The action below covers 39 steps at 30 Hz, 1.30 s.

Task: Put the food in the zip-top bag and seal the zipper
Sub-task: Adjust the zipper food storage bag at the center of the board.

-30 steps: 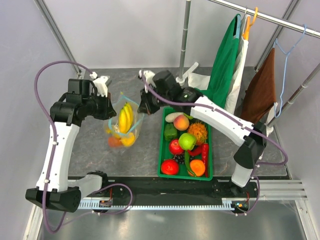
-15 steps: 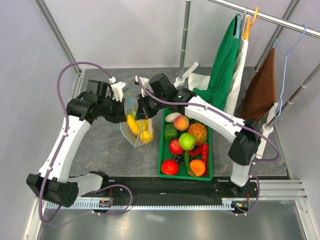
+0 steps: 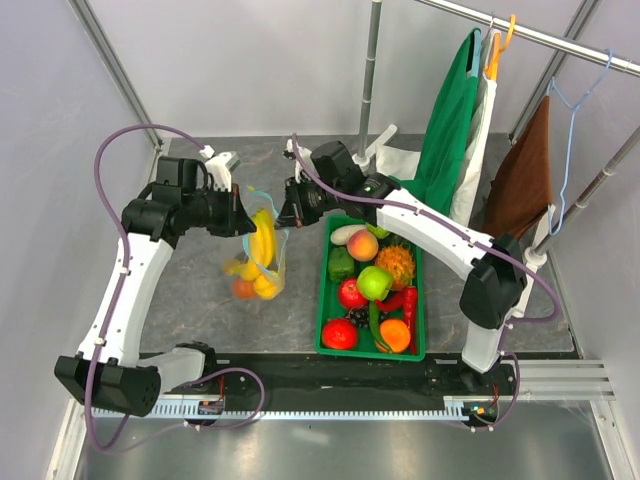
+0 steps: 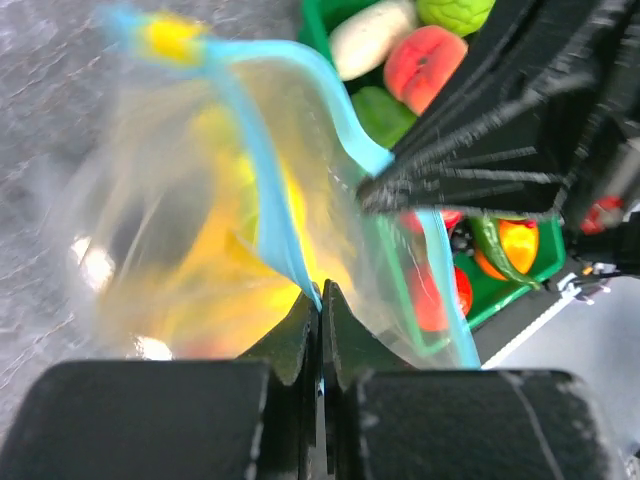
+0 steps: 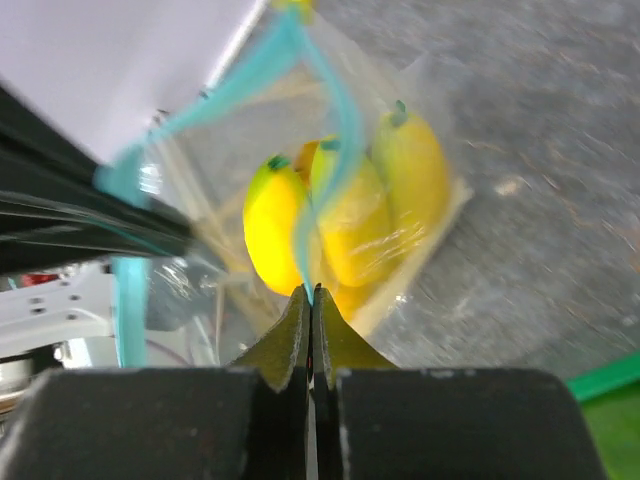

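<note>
The clear zip-top bag point(image 3: 260, 250) hangs in the air between my two arms, left of the crate. A yellow banana bunch point(image 3: 264, 240) and an orange piece point(image 3: 243, 290) show through it. My left gripper point(image 3: 243, 214) is shut on the light-blue zipper point(image 4: 270, 215) at one side of the mouth. My right gripper point(image 3: 284, 218) is shut on the zipper point(image 5: 330, 150) at the other side. In the left wrist view the left gripper point(image 4: 322, 296) pinches the blue strip. In the right wrist view the bananas point(image 5: 345, 215) sit just beyond the right gripper point(image 5: 311, 295). The mouth gapes.
A green crate point(image 3: 326, 280) right of the bag holds more food: a peach point(image 3: 362, 244), a green apple point(image 3: 375, 282), red and orange pieces. Clothes hang from a rail point(image 3: 520, 35) at the back right. A metal pole point(image 3: 368, 90) stands behind the crate.
The bag has swung back to the left beneath both grippers after a swing toward the crate; the bag now hangs slightly further left and blurs from motion. Both stay shut.
</note>
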Each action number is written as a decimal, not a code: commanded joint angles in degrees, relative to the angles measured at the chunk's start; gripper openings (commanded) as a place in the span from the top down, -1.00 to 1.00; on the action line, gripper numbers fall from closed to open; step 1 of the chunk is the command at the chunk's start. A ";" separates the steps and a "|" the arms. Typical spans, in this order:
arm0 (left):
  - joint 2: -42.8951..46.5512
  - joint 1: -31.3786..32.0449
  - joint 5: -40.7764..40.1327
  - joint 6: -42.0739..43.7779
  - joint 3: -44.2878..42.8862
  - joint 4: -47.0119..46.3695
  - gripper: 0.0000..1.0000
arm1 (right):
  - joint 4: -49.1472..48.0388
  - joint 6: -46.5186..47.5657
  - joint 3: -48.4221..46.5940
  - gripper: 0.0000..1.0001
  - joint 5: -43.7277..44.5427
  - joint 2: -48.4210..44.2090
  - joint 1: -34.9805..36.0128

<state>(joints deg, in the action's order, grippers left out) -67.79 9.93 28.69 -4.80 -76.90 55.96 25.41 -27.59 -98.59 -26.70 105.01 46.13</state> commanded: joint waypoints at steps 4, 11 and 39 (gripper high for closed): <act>-2.96 -0.18 -2.49 2.16 4.12 2.48 0.96 | 2.89 6.93 4.45 1.00 3.48 0.72 -0.43; 0.12 -0.18 0.31 0.23 4.66 -1.56 0.96 | 4.30 12.12 1.82 0.99 7.80 -2.88 -2.18; -3.14 -0.35 -1.27 1.63 -1.50 5.30 0.96 | 8.16 13.70 -3.98 0.33 0.41 0.90 -3.50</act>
<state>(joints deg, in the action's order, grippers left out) -69.30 9.80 28.86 -5.02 -79.85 64.29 32.36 -20.03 -100.97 -31.46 106.52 43.83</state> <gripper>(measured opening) 0.029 0.213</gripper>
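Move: The food in the clear bag hangs about 16 cm below the left hand and some 4 cm back; from the right hand that food lies about 6 cm left, 6 cm back and 15 cm down. Both grippers already hold the blue zip rim. The yellow zip end is roughly 7 cm ahead of the left hand, neither left nor right of it. The green tray's middle lies some 19 cm right, 12 cm back and 23 cm below the right hand. The loaded bag, held by opposite sides of its rim, is shaken by both hands together: down about 5 cm, up some 8 cm while both draw back, then down again to near the starting height. The right hand also swings a few centimetres forward and to the right in its dip. The left keeps its pinch, while the right fingers just begin to part at the rim. ##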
